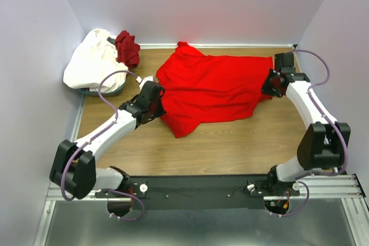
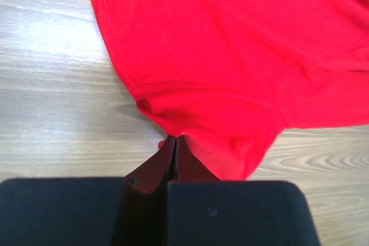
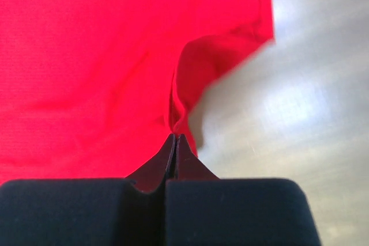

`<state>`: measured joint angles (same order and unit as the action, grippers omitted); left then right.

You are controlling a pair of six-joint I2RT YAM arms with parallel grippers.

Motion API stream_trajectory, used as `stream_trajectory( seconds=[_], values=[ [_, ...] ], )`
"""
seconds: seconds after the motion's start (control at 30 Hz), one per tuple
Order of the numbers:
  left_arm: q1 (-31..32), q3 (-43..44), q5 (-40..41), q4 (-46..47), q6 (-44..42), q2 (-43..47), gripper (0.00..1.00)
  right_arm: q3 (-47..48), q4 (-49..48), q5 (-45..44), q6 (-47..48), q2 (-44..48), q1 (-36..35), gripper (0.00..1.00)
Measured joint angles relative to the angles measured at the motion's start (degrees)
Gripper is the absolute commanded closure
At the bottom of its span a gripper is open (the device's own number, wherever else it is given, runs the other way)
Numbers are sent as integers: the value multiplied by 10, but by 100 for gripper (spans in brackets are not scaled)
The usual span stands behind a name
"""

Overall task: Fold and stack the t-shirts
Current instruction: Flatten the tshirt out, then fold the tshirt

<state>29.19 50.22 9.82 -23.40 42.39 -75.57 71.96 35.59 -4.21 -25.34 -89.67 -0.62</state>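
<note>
A bright red t-shirt (image 1: 213, 87) lies spread across the wooden table. My left gripper (image 1: 155, 97) is shut on its left edge; in the left wrist view the cloth (image 2: 230, 56) bunches into the closed gripper (image 2: 174, 138). My right gripper (image 1: 271, 82) is shut on the shirt's right edge, and the fabric (image 3: 86, 56) puckers into a fold at the closed gripper (image 3: 174, 136). A white t-shirt (image 1: 92, 59) and a darker maroon t-shirt (image 1: 128, 47) are heaped at the back left corner.
The white heap rests on a grey bin (image 1: 106, 91) in the back left corner. White walls enclose the table (image 1: 230, 148) on three sides. A black rail (image 1: 196, 188) with both arm bases runs along the near edge.
</note>
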Motion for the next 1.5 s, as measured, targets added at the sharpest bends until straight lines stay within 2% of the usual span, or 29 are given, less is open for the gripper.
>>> stream_trajectory(
  seconds=[0.43,1.17,1.37,1.5],
  values=[
    [0,-5,-5,-60,16,144,100,-101,135,-27,-8,223,0,99],
    [-2,-37,-14,-199,113,351,100,-132,290,-32,-58,341,0,99],
    [-2,-55,-25,-204,131,386,100,-147,301,-32,-68,353,0,100],
    [-2,-69,-39,-170,132,365,100,-164,296,-30,-73,343,0,99]
  ],
)
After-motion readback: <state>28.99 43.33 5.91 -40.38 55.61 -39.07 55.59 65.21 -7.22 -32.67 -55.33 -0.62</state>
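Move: My closed fingers already hold the red t-shirt's near edge at both ends. The bare table I'm taking it to lies about 10 cm back, 3 cm left and 9 cm below my left hand, and for my right hand some 20 cm straight back and 12 cm below. From my left hand, a loose shirt corner lies about 9 cm back and 8 cm right, and the dark red shirt some 32 cm ahead and 16 cm left. I keep both grips shut on the red t-shirt and draw its near edge back towards the front of the table. My right hand sweeps some 20 cm straight back, rising a few centimetres before easing down a little, its fingers tipping further down. My left hand lifts first, then pulls back and slightly left, ending about 9 cm back and 8 cm up while rolling its left side down some 20 degrees. ##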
